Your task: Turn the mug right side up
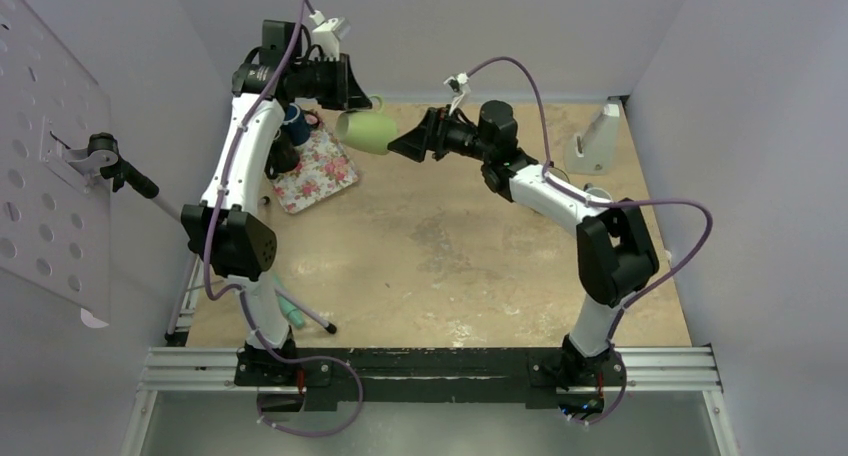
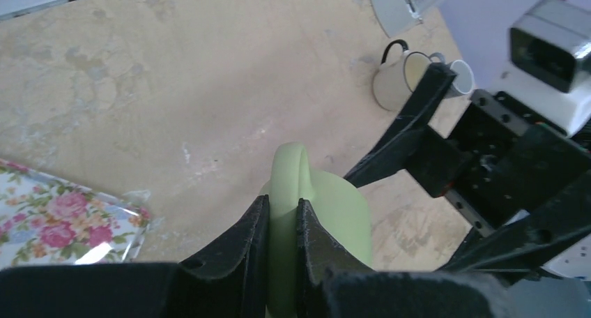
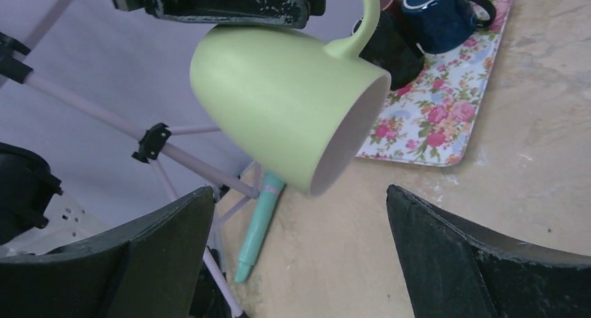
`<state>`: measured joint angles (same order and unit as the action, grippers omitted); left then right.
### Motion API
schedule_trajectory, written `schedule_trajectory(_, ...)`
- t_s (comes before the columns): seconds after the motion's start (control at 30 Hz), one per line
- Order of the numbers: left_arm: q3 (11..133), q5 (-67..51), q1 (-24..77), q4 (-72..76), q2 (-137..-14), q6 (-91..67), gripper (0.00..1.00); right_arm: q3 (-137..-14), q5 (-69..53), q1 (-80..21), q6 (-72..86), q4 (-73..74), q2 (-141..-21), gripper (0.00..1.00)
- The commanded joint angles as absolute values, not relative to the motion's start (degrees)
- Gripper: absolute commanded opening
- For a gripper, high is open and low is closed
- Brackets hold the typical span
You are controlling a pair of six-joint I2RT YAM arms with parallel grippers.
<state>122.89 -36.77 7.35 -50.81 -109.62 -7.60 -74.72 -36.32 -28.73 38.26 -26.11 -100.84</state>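
Observation:
The light green mug (image 1: 365,131) hangs in the air above the table's far middle, tipped on its side. In the right wrist view the mug (image 3: 279,102) shows its pale mouth slanting down toward the table. My left gripper (image 2: 282,213) is shut on the mug's handle (image 2: 287,171), which stands up between the two fingers, and it holds the mug from above (image 1: 340,84). My right gripper (image 1: 405,144) is open just to the mug's right. Its jaws stand wide apart (image 3: 300,192) with nothing between them, a little short of the mug's rim.
A floral tray (image 1: 315,171) lies at the far left with a blue mug (image 3: 446,4) and a black mug (image 3: 394,46) on it. Two white enamel mugs (image 2: 397,74) stand at the right, near a white stand (image 1: 598,136). A teal pen (image 3: 259,224) lies by tripod legs.

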Motion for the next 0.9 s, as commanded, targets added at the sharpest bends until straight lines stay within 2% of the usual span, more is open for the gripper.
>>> schedule_trajectory(0.0, 122.71, -44.32, 8.15, -44.86, -105.82, -15.82, 0.00, -79.02, -42.54, -28.99, 47.64, -38.92, -103.69, 0.97)
schedule_trajectory(0.17, 121.36, -46.20, 9.50, -42.42, -105.97, -17.93, 0.00, -80.47, -46.62, -29.31, 54.03, -47.04, -106.94, 0.94)
schedule_trajectory(0.23, 120.73, -46.49, 10.22, -41.92, -106.01, -18.21, 0.00, -80.88, -47.74, -29.35, 55.44, -50.06, -107.24, 0.85)
schedule_trajectory(0.33, 119.03, -46.30, 10.98, -41.31, -105.91, -17.90, 0.00, -80.84, -48.35, -29.29, 57.20, -54.23, -106.57, 0.60)
schedule_trajectory(0.4, 118.58, -46.36, 10.99, -41.45, -106.03, -17.35, 0.00, -80.58, -48.70, -29.34, 55.92, -53.44, -105.20, 0.21)
schedule_trajectory(0.43, 118.61, -46.14, 10.92, -42.03, -106.14, -16.34, 0.00, -80.06, -48.23, -29.21, 53.91, -51.22, -104.09, 0.06)
schedule_trajectory(0.47, 118.83, -45.50, 10.90, -42.84, -106.17, -14.63, 0.08, -79.53, -46.88, -28.97, 50.72, -47.52, -102.75, 0.00)
schedule_trajectory(0.5, 119.21, -44.50, 10.90, -43.87, -106.05, -13.09, 0.30, -79.04, -44.86, -28.84, 46.47, -41.55, -101.05, 0.00)
schedule_trajectory(0.57, 120.27, -41.59, 10.54, -46.33, -105.87, -9.23, 0.79, -79.63, -37.54, -28.60, 36.46, -26.87, -97.85, 0.00)
schedule_trajectory(0.6, 120.89, -39.64, 10.28, -47.45, -105.67, -7.31, 0.97, -80.61, -33.02, -28.65, 31.74, -18.60, -96.63, 0.00)
schedule_trajectory(0.7, 122.02, -30.80, 9.41, -50.16, -105.05, -2.55, 1.00, -83.96, -16.76, -28.58, 19.68, 4.98, -94.56, 0.00)
schedule_trajectory(0.87, 122.49, -18.29, 8.89, -53.06, -104.89, 5.73, 1.00, -87.45, 2.09, -28.56, 8.77, 25.28, -93.54, 0.00)
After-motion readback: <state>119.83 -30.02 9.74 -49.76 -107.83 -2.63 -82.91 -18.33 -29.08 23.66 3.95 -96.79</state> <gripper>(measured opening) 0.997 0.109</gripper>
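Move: The left gripper already holds the green mug by its handle, with the mug's body some 5 cm back of its fingers and 3 cm lower. The open right gripper has the mug about 8 cm to its left, 1 cm farther out and 4 cm higher, mouth towards it. From the left hand, the flowered tray lies level ahead-wise, about 14 cm left and 30 cm down; the black mug is 4 cm ahead, 21 cm left and 27 cm down. Bring the left gripper about 4 cm right, presenting the mug, while the right gripper eases left and up to its mouth and pinches the wall at the rim, one finger inside. Then open the left fingers wide off the handle and draw them back left; carry the mug right, down and somewhat forward with the right hand, roughly 9 cm in all, turning it clockwise and fingers-down. ##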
